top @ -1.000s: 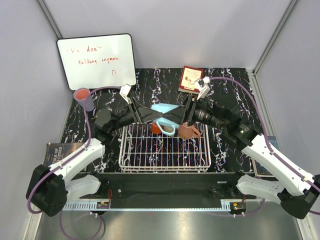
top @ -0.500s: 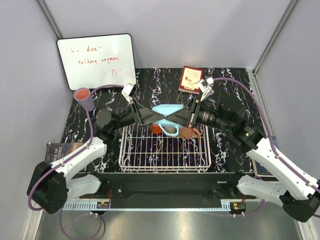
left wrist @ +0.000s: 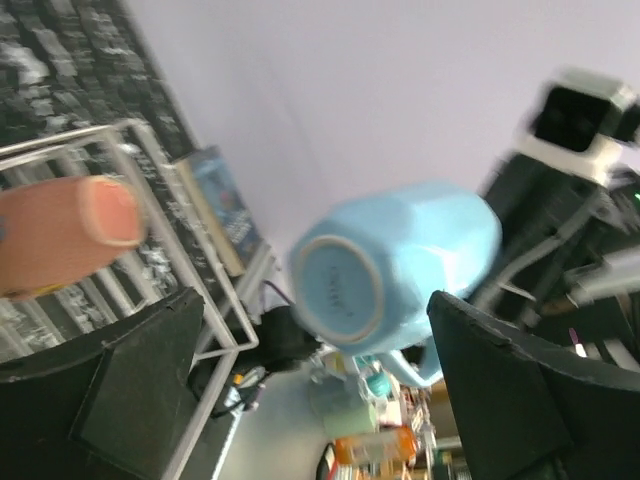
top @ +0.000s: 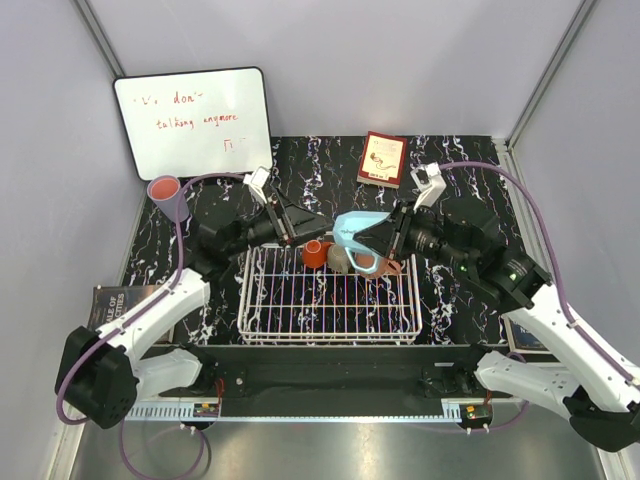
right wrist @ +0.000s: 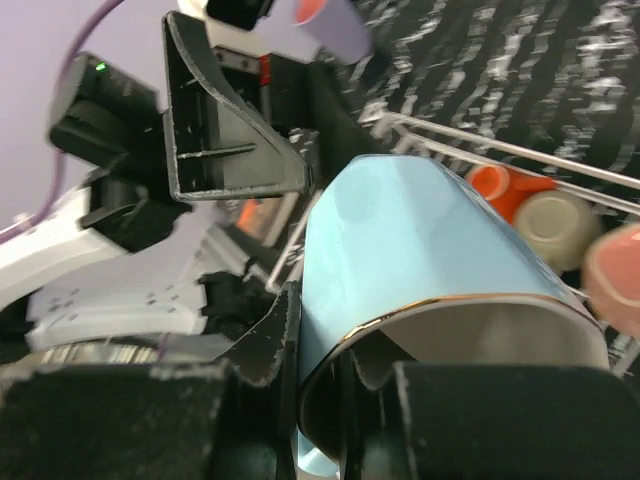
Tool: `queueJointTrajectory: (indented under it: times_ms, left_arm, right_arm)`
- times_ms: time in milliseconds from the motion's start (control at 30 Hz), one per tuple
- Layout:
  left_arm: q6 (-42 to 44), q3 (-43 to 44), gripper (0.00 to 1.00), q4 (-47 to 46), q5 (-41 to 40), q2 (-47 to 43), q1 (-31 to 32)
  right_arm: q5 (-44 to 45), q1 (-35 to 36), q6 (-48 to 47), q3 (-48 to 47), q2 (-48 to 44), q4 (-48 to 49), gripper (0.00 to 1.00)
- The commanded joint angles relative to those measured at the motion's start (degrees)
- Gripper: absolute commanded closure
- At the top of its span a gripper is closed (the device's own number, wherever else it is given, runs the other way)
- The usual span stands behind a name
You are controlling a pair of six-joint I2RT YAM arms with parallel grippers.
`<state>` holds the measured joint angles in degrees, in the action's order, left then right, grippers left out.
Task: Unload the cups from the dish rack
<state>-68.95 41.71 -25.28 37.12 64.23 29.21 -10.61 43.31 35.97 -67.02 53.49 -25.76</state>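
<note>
My right gripper (top: pixel 378 240) is shut on the rim of the light blue mug (top: pixel 358 230), holding it tilted above the far edge of the dish rack (top: pixel 330 300). In the right wrist view, one finger is inside the mug (right wrist: pixel 420 240) and one outside. My left gripper (top: pixel 318 228) is open and empty, just left of the mug (left wrist: pixel 395 265). An orange-red cup (top: pixel 315 253), a grey-olive cup (top: pixel 340 261) and a salmon-pink cup (top: pixel 388 266) lie in the rack's far end. A tumbler (top: pixel 168 197) stands on the table at far left.
A whiteboard (top: pixel 192 120) leans at the back left. A red book (top: pixel 382 158) lies at the back centre. Another book (top: pixel 118 302) lies at the left edge, and one (top: pixel 530 335) lies under the right arm.
Both grippers were on the blue mug. The left gripper has opened and moved down a little. The right gripper has carried the mug a little to the right.
</note>
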Motion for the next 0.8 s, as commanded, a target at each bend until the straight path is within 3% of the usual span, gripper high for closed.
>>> queueJointTrajectory:
  times_ms: [0, 33, 67, 133, 167, 267, 367, 600, 767]
  left_arm:
    - [4.61, 4.16, 0.01, 17.51, -11.33, -2.79, -3.01]
    - [5.05, 4.77, 0.01, 21.28, -13.20, -3.40, -3.46]
    - [5.83, 5.39, 0.01, 26.37, -14.35, -3.58, -3.81]
    - [7.86, 6.71, 0.01, 31.14, -17.78, -4.28, -3.99]
    - [8.04, 6.89, 0.01, 34.47, -18.40, -4.81, -3.99]
    - [7.78, 6.98, 0.01, 39.06, -20.86, -6.39, -4.07]
    - [6.72, 4.52, 0.01, 39.08, -21.39, -9.90, -4.08]
    - [9.61, 2.49, 0.01, 45.65, -23.84, -16.06, -3.90]
    - [14.01, 3.72, 0.01, 52.94, -27.98, -17.82, -2.76]
  right_arm:
    - [17.86, -0.07, -3.97, -7.93, -0.86, -5.06, 1.00]
    - [22.78, -0.07, -4.50, -10.99, 1.50, -8.22, 1.00]
    - [33.10, -0.07, -5.98, -12.68, 2.92, -14.43, 1.00]
    - [40.46, -1.20, -8.70, -17.58, 6.69, -18.87, 1.00]
    - [41.63, -5.82, -9.94, -19.35, 10.89, -22.54, 1.00]
    - [37.18, -17.16, -9.25, -23.85, 18.10, -25.39, 1.00]
    - [40.41, -19.31, -9.08, -27.80, 25.39, -25.83, 1.00]
    - [30.57, -37.13, -3.62, -38.78, 42.29, -28.30, 1.00]
    - [27.57, -42.34, -1.51, -52.22, 54.94, -30.49, 1.00]
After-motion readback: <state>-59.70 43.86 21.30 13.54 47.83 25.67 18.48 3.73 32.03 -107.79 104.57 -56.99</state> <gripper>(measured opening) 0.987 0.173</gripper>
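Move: The right hand holds the light-blue cup, bound for the open far-right counter some 30 cm ahead, 29 cm right and 30 cm below. From this hand the book lies about 42 cm ahead, 4 cm left, and the salmon mug 7 cm ahead, 2 cm left, 26 cm down. For the emptied left hand the red cup is about 4 cm ahead, hardly to either side, 23 cm below, with the green cup 7 cm right of it. Forward and right in one sweep, the right arm carries the pinched light-blue cup about 25 cm each way, away from the rack to the far-right counter, sinking mainly in the second half while the hand swings some 60 degrees clockwise and tips down. The open left hand draws away leftward and down over the rack, first edging forward and then back, turning counter-clockwise. ##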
